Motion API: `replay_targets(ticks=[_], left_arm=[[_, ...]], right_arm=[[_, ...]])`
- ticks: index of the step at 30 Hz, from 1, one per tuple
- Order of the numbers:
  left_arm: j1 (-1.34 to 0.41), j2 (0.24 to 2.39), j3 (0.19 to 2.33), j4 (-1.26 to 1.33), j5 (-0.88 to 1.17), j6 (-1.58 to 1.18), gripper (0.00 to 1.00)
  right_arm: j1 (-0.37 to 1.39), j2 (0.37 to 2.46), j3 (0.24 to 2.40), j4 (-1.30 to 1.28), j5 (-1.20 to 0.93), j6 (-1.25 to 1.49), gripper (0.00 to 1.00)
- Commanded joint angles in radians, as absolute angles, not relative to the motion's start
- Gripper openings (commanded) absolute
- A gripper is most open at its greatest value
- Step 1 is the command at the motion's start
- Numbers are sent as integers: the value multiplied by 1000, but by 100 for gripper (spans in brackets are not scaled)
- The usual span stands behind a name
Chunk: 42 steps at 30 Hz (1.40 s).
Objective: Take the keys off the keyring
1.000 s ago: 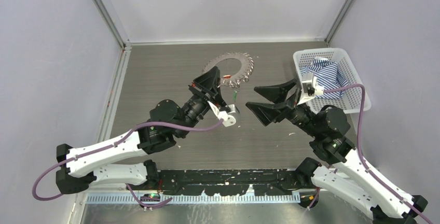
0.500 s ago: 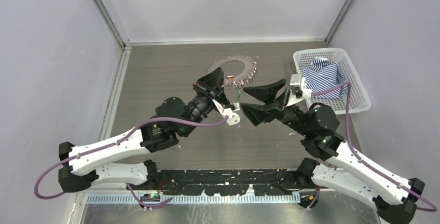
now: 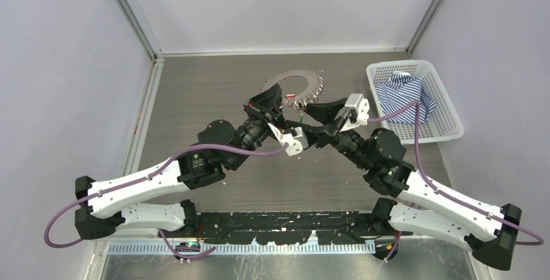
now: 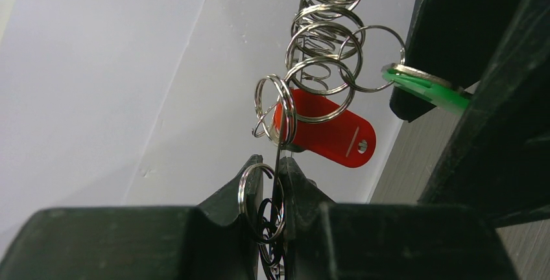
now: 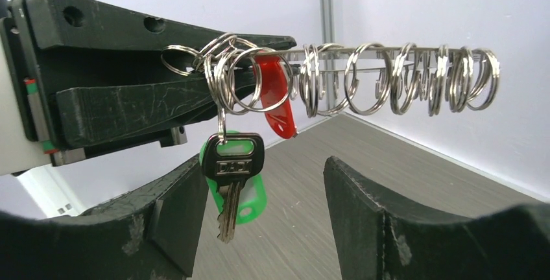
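My left gripper [image 3: 275,103] is shut on the keyring [image 4: 279,157], a thin wire that runs up between its fingertips [image 4: 256,176]. Many small silvery split rings [image 5: 402,76] are strung along the wire; from above they fan out like a toothed disc [image 3: 305,84]. One key [image 5: 230,173] with a black head hangs from these rings, with a green plastic tag [image 5: 251,205] behind it and a red tag [image 5: 275,102] beside it. My right gripper [image 5: 264,170] is open. The hanging key sits between its fingers, close to the left one.
A white basket [image 3: 447,121] with a blue striped cloth [image 3: 402,95] stands at the right edge of the grey table [image 3: 194,92]. Pale walls close in the left, back and right sides. The two wrists nearly meet at mid-table.
My right gripper has swung left to the hanging key, its jaws slightly narrower. The left gripper has kept its hold and shifted a little toward the back right.
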<state>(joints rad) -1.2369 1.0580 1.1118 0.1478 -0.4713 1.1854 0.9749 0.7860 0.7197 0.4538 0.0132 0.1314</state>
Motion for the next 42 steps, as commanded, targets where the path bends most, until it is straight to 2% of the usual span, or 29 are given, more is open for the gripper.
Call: replay_targets(ticks=[1, 5, 15, 18, 26, 34, 42], left_arm=[[-1240, 1055, 1166, 199, -476, 1176, 0], [-1241, 1057, 1170, 197, -477, 1175, 0], [-1240, 1057, 1166, 181, -482, 1162, 0], [-1241, 1055, 1159, 178, -489, 1149, 0], [-1238, 1041, 1078, 231, -547, 974, 0], [-1238, 975, 869, 341, -510, 512, 0], [-1239, 894, 685, 477, -384, 302, 1]], right_arm=[[998, 799, 742, 539, 93, 68, 68], [1008, 804, 748, 540, 113, 49, 67], [1019, 799, 774, 509, 135, 40, 55], [1020, 790, 796, 459, 129, 46, 44], [1022, 737, 920, 123, 99, 99, 2], [1022, 821, 1243, -523, 50, 120, 1], [1022, 1048, 1635, -1014, 14, 58, 1]])
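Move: Hanging almost between the right hand's open fingers, the green-tagged key lies only about 2 cm ahead, 1 cm left and 1 cm up from it. The red tag is roughly 6 cm ahead, 3 cm left and 4 cm above the right hand. The keyring's centre lies some 10 cm ahead, 1 cm left and 5 cm above that hand. For the left hand, already gripping the keyring, the key is about 2 cm back, 5 cm right and 4 cm down. Easing about 1 cm forward, the right hand closes its fingers on the green-tagged key while the left keeps its grip on the keyring. Holding the key, the right hand lifts slightly, then draws back and sinks some 5 cm, tipping its fingers down about 40 degrees; the left drops some 11 cm, drifting back a little and rolling about 40 degrees around its fingers' line. ##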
